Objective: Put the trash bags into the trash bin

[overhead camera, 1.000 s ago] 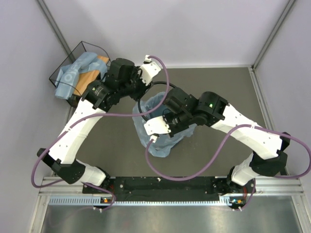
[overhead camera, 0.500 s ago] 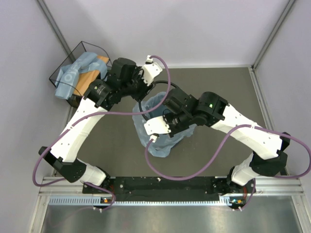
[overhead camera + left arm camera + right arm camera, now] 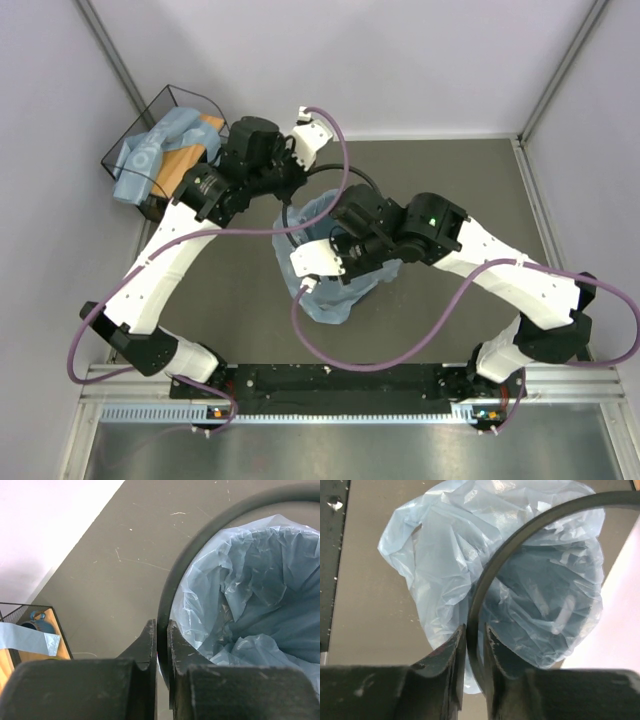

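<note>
A light-blue trash bag [image 3: 322, 290] lines and drapes over the trash bin in the middle of the table. The bin's wall is hidden under the film. In the left wrist view the bag [image 3: 260, 595] sinks into the bin's mouth. The thin black ring hoop [image 3: 340, 174] hangs above the bin's mouth. My left gripper [image 3: 291, 193] [image 3: 161, 626] is shut on the hoop [image 3: 172, 580] at its far-left arc. My right gripper [image 3: 338, 238] [image 3: 475, 629] is opening around the hoop [image 3: 520, 535] at its near side, with the bag [image 3: 445, 555] bulging below.
A black wire basket [image 3: 150, 110] with a wooden base stands at the far left corner and holds more blue film [image 3: 150, 150]. In the left wrist view the basket [image 3: 30, 611] shows a blue cup. Grey walls close in the table's left, back and right.
The left gripper has closed on the hoop's far-left arc. The right arm, letting go of the hoop, has shifted slightly left.
</note>
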Action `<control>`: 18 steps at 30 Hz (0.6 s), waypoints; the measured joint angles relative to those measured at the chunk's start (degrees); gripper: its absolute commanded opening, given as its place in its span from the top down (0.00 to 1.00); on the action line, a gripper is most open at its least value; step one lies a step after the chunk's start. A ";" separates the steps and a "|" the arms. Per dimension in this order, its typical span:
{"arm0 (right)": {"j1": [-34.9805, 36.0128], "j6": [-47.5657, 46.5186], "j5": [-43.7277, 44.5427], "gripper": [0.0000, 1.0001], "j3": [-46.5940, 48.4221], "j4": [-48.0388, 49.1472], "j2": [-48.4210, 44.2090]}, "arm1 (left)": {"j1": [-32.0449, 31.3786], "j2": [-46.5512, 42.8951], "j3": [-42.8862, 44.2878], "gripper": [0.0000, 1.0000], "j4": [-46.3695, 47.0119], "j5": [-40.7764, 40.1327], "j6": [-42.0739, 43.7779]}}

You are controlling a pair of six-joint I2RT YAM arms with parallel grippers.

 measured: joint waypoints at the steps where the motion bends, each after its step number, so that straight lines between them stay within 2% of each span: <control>1: 0.00 0.42 0.17 0.35 0.00 0.00 0.00 | 0.17 0.00 0.00 1.00 0.11 0.11 -0.07; 3: 0.00 1.57 1.18 0.11 0.00 -0.90 -0.09 | 0.70 0.00 -0.02 1.00 -0.70 0.94 0.44; 4: -0.02 1.86 1.66 0.04 0.00 -1.22 -0.28 | 1.09 0.00 0.00 1.00 -1.42 1.81 0.59; 8: -0.35 3.34 2.36 0.02 -1.03 -1.22 -3.61 | 2.51 1.09 0.61 1.00 -4.50 4.68 0.48; 13: -3.67 6.84 0.76 0.01 -7.10 -0.59 -15.98 | 3.69 5.57 5.33 1.00 -9.68 7.17 -1.18; 18: -16.63 15.69 -4.85 0.02 -12.02 4.90 -25.99 | 4.52 10.05 9.62 1.00 -13.77 9.18 -3.32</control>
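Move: Both grippers hold the black ring over the bagged trash bin. Its middle lies about 6 cm back and 9 cm right of the left hand, 3 cm lower, and from the right hand about 9 cm ahead, laterally level, 3 cm higher. The bin mouth's middle is some 4 cm back, 9 cm right and 12 cm below the left hand; from the right hand it is about 11 cm straight ahead, 6 cm below. Rightward and upward the right hand pulls away, once its fingers have spread wide and let go of the ring's near edge: about 12 cm to the right and 6 cm up, turning clockwise as its left side rises. The left hand, still pinching the ring's far-left edge, sinks some 4 cm towards the bin mouth while its fingers tip down about 15 degrees. ##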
